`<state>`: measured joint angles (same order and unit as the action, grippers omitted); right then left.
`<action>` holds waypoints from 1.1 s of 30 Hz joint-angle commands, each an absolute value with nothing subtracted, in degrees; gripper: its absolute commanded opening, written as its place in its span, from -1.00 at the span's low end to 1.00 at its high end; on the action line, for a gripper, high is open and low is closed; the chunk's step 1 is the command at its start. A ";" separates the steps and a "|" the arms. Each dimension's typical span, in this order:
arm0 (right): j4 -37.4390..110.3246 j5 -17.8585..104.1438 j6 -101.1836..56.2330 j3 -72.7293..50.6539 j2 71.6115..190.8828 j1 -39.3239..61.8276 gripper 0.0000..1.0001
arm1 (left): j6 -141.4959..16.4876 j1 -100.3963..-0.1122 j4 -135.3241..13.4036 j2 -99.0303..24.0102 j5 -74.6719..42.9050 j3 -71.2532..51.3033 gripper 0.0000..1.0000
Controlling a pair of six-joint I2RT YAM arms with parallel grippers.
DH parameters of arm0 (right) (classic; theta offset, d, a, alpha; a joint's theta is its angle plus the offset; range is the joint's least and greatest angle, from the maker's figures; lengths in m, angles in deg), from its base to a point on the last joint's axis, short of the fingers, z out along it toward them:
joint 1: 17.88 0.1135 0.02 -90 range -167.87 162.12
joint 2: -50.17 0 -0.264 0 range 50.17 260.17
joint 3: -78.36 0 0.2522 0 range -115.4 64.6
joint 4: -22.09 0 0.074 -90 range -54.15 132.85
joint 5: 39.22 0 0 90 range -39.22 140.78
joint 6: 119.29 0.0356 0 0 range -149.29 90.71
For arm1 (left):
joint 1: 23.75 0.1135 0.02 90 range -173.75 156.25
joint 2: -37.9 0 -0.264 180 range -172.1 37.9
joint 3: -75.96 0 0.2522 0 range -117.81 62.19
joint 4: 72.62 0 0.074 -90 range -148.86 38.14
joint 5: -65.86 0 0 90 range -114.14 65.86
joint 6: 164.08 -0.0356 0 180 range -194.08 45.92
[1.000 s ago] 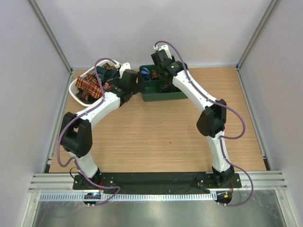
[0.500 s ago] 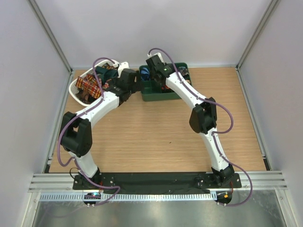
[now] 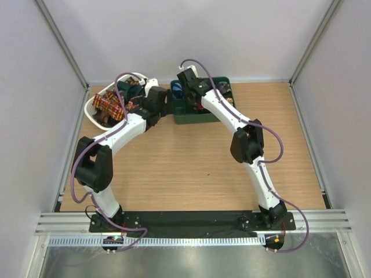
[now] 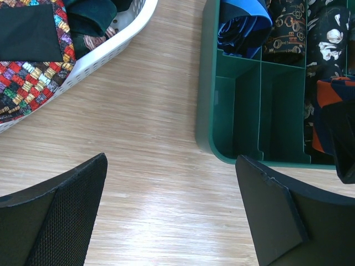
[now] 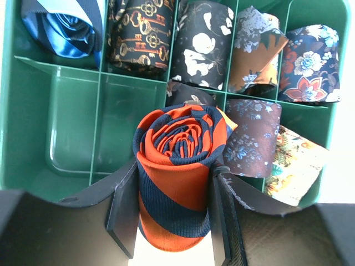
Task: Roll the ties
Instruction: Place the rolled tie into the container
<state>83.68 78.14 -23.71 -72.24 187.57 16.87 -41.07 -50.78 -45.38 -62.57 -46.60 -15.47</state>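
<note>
A rolled tie with orange and dark blue stripes stands upright between the fingers of my right gripper, which is shut on it. It hangs just above the left half of the green tray, over the near row of compartments. In the left wrist view the same tie shows at the right edge. Several more rolled ties fill the tray, among them a blue one. My left gripper is open over bare wood between basket and tray. A red plaid tie lies unrolled in the basket.
The white slotted basket stands at the back left, with a dark green tie beside the plaid one. Two near-left compartments of the tray hold nothing. Walls close off the table's back and sides.
My right arm has swung left across the tray with the rolled striped tie in its grip. The left arm has stayed where it was, open.
</note>
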 commanded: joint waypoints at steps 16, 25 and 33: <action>77.86 70.74 -17.43 -74.36 192.37 17.72 -0.98 | -41.30 -50.47 -48.49 -62.74 -46.03 -14.89 0.93; 76.72 68.10 -14.00 -74.53 195.01 17.63 -0.98 | -41.65 -50.47 -48.40 -62.91 -45.68 -14.62 0.93; 78.47 67.13 -9.08 -74.10 195.89 17.72 -0.98 | -41.83 -50.56 -48.31 -63.27 -45.33 -14.89 0.92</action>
<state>76.10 72.70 -14.42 -74.01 192.58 16.87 -41.51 -50.78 -45.82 -62.90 -45.36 -14.80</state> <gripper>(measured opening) 0.506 0.963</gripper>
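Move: About 4 cm to the right hand's left, 2 cm ahead and 6 cm below is the empty front-row compartment where its orange-and-navy tie is headed. The key-print tie lies directly beyond it, about 10 cm ahead of the hand. The dark floral tie sits 5 cm to the compartment's right, and another empty compartment 5 cm to its left. From the left hand, the target compartment is some 8 cm ahead, 13 cm right and 7 cm down. Carrying the rolled tie still pinched between its fingers, the right hand slides left about 4 cm from over the dark floral tie to over the empty compartment beside it, sinking nearly 3 cm and easing some 2 cm forward. The wrist rolls steadily, about 15 degrees, its left side rising; the grip stays as it was. ##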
